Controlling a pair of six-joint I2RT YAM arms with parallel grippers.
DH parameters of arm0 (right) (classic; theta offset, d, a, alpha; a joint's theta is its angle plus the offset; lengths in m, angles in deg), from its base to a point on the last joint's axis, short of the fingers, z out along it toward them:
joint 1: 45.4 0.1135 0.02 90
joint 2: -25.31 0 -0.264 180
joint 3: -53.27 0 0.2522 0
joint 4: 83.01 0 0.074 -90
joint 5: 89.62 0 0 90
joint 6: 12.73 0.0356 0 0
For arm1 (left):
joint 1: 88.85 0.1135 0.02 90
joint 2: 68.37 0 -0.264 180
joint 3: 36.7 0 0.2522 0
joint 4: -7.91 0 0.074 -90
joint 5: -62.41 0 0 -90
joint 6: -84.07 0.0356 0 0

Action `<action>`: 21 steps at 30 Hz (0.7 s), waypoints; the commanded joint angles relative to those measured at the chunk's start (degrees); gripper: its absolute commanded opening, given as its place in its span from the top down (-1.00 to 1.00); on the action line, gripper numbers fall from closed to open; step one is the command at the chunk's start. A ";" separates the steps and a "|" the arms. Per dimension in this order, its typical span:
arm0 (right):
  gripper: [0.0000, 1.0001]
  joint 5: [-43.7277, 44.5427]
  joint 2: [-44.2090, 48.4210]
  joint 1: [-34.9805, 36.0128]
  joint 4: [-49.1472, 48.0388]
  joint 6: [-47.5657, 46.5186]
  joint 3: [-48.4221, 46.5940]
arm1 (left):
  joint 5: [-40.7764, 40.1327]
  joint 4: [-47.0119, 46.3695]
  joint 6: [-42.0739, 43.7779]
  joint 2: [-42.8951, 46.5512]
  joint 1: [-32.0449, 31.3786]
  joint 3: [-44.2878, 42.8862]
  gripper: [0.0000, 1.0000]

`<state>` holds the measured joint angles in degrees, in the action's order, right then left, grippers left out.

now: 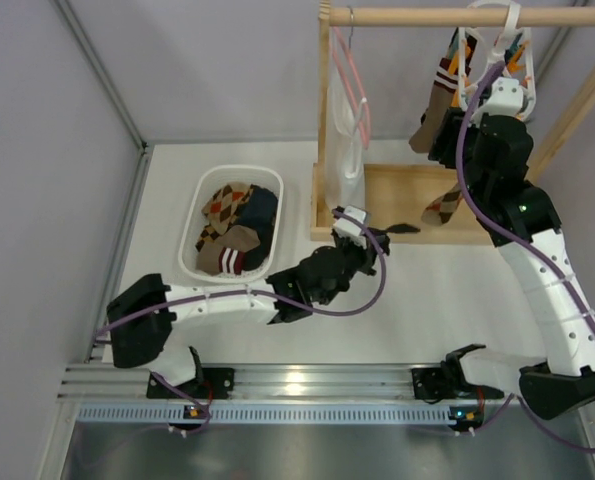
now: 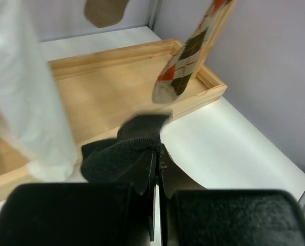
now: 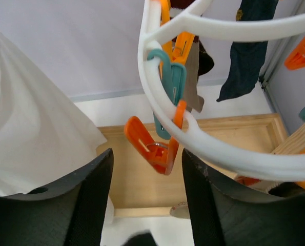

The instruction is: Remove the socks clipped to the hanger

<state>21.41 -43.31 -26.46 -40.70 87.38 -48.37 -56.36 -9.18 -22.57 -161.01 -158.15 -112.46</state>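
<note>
The white ring hanger (image 3: pixel 193 141) hangs from the wooden rail, with orange and teal clips. My right gripper (image 3: pixel 147 154) is open, its fingers on either side of an orange clip (image 3: pixel 152 143) and clear of it. A taupe sock (image 1: pixel 435 100) with a striped cuff and an argyle sock (image 1: pixel 445 205) hang from the hanger (image 1: pixel 492 45). A dark navy sock (image 3: pixel 244 61) also hangs from the ring. My left gripper (image 2: pixel 160 151) is shut on a dark sock (image 2: pixel 121 151) well above the table, by the front edge of the wooden tray (image 2: pixel 116 87).
A white basket (image 1: pixel 189 228) left of the tray holds several socks. A white cloth bag (image 1: pixel 344 150) on a pink wire hanger (image 1: pixel 353 70) hangs from the wooden rail (image 1: pixel 427 15). The rack's slanted post (image 1: pixel 577 100) stands at the right.
</note>
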 commanded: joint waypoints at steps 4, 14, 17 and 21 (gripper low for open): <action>-0.46 -3.63 6.12 -0.92 -0.70 -0.70 2.62 | -12.07 8.04 -1.37 17.99 0.13 10.31 1.00; -0.99 -7.85 22.10 -0.92 2.03 1.14 15.70 | -30.83 35.12 -3.66 32.51 5.37 8.22 1.00; -0.99 -6.81 25.97 -0.92 4.31 1.32 17.73 | -22.60 39.88 -6.90 33.66 15.28 6.98 1.00; -0.99 -5.31 29.94 -0.92 7.47 1.14 19.93 | -14.15 42.53 -9.98 31.57 28.75 4.87 1.00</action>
<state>15.31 -15.58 -26.57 -36.33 88.01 -29.39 -77.48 27.98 -28.93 -128.46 -136.64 -104.13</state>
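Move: The left hand, already pinching the dark sock, has the basket about 33 cm to its left, 16 cm ahead and some 22 cm below; the white cloth hangs 14 cm ahead and 8 cm left, about level with this hand. The right hand's fingers straddle the orange clip, about 3 cm straight ahead and 1 cm higher; from this hand the checked sock hangs 2 cm ahead, 3 cm right and some 12 cm below. Leftward in a quick sweep of about 29 cm, the left hand carries the pinched dark sock past the near side of the white cloth towards the basket, rising a little at first, curving forward late and swinging some 45 degrees counter-clockwise to point straight ahead. Meanwhile the right hand spreads its part-open fingers wide and backs off about 12 cm from the orange clip, sinking slightly. ##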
